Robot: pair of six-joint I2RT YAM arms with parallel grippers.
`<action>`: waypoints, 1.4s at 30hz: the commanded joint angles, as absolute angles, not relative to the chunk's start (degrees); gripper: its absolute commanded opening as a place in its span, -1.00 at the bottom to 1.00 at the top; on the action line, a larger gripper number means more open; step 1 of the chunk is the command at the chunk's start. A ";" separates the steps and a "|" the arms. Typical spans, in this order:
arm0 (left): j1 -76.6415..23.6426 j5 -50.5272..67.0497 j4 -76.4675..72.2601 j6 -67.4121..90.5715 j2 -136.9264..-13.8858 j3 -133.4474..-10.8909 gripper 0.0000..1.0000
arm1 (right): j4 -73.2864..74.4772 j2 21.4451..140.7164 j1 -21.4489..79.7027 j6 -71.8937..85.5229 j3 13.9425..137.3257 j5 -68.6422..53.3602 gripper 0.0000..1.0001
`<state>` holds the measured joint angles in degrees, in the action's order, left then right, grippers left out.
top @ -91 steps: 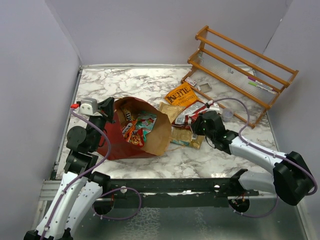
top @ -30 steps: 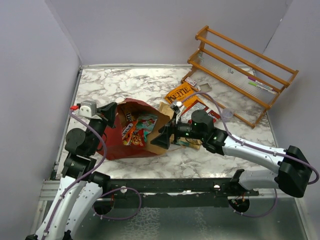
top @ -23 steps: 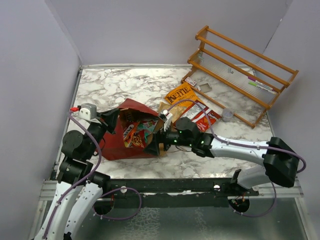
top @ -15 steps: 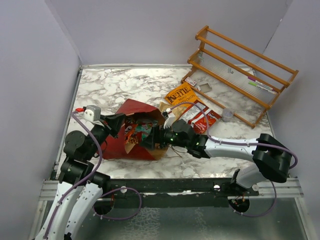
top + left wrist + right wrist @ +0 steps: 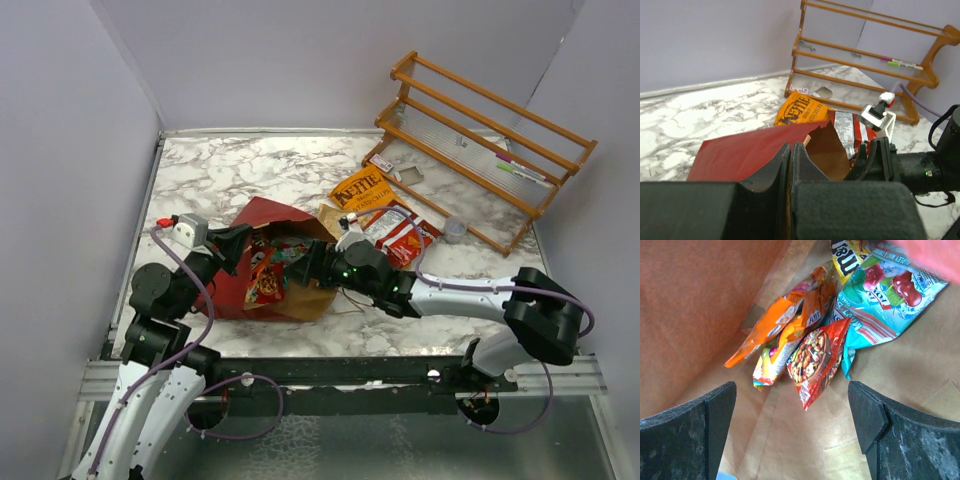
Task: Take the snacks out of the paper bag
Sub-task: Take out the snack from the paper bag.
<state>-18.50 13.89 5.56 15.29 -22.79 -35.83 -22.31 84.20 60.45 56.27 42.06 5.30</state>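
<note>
The paper bag (image 5: 235, 290), dark red outside and kraft inside, lies on its side with its mouth to the right. My left gripper (image 5: 240, 245) is shut on the bag's upper rim (image 5: 790, 150). My right gripper (image 5: 302, 268) is open inside the mouth. In the right wrist view its fingers (image 5: 690, 435) stand wide apart around a red packet (image 5: 817, 360), short of it, with an orange packet (image 5: 770, 325), a teal packet (image 5: 880, 305) and a yellow pack (image 5: 847, 252) behind. The orange Kettle bag (image 5: 362, 187), a tan bag (image 5: 330, 215) and a red bag (image 5: 402, 232) lie outside.
The wooden slatted rack (image 5: 490, 140) stands at the back right, with pens on it. A small grey cup (image 5: 455, 229) sits in front of it. A small card (image 5: 382, 163) and a grey tag (image 5: 412, 175) lie near the rack. Side walls close in left and right.
My right gripper has moved left from the loose packets into the bag's mouth. My left gripper has pulled the bag's rim up and to the right, and the bag has shifted.
</note>
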 commanded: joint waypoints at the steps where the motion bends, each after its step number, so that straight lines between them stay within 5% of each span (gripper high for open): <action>1: -18.48 12.08 1.25 12.33 -21.86 -34.04 -1.00 | -21.10 87.74 60.99 61.09 45.45 8.66 0.86; 16: -19.78 15.49 1.54 10.81 -23.00 -34.09 -1.00 | -8.20 107.12 69.68 73.21 68.26 27.39 0.82; 28: -20.04 12.06 3.42 10.12 -24.09 -34.79 -1.00 | -2.52 105.31 69.72 72.35 68.97 32.56 -0.91; 42: -20.02 5.86 5.48 9.07 -25.82 -35.55 -1.00 | -8.02 92.39 69.62 67.98 58.99 38.14 -0.97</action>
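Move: The orange snack lies in the tipped paper bag about 10 cm to the right hand's left, 4 cm ahead and some 6 cm below its open fingers. The nut packet is about 8 cm left, 2 cm ahead and 8 cm below that hand; the teal packet, roughly 9 cm ahead, 4 cm left and equally low. From the left hand, the orange snack is about 2 cm ahead, straight in line sideways and 24 cm down. Leftwards and down into the bag, the right hand reaches about 10 cm, with a little forward travel, turning some 20 degrees clockwise overall. It closes from wide open on the near end of the orange snack, pinching it, then draws it back right and up some 6 cm towards the bag's mouth. The left hand stays nearly in place, still pinching the bag by its handle. ##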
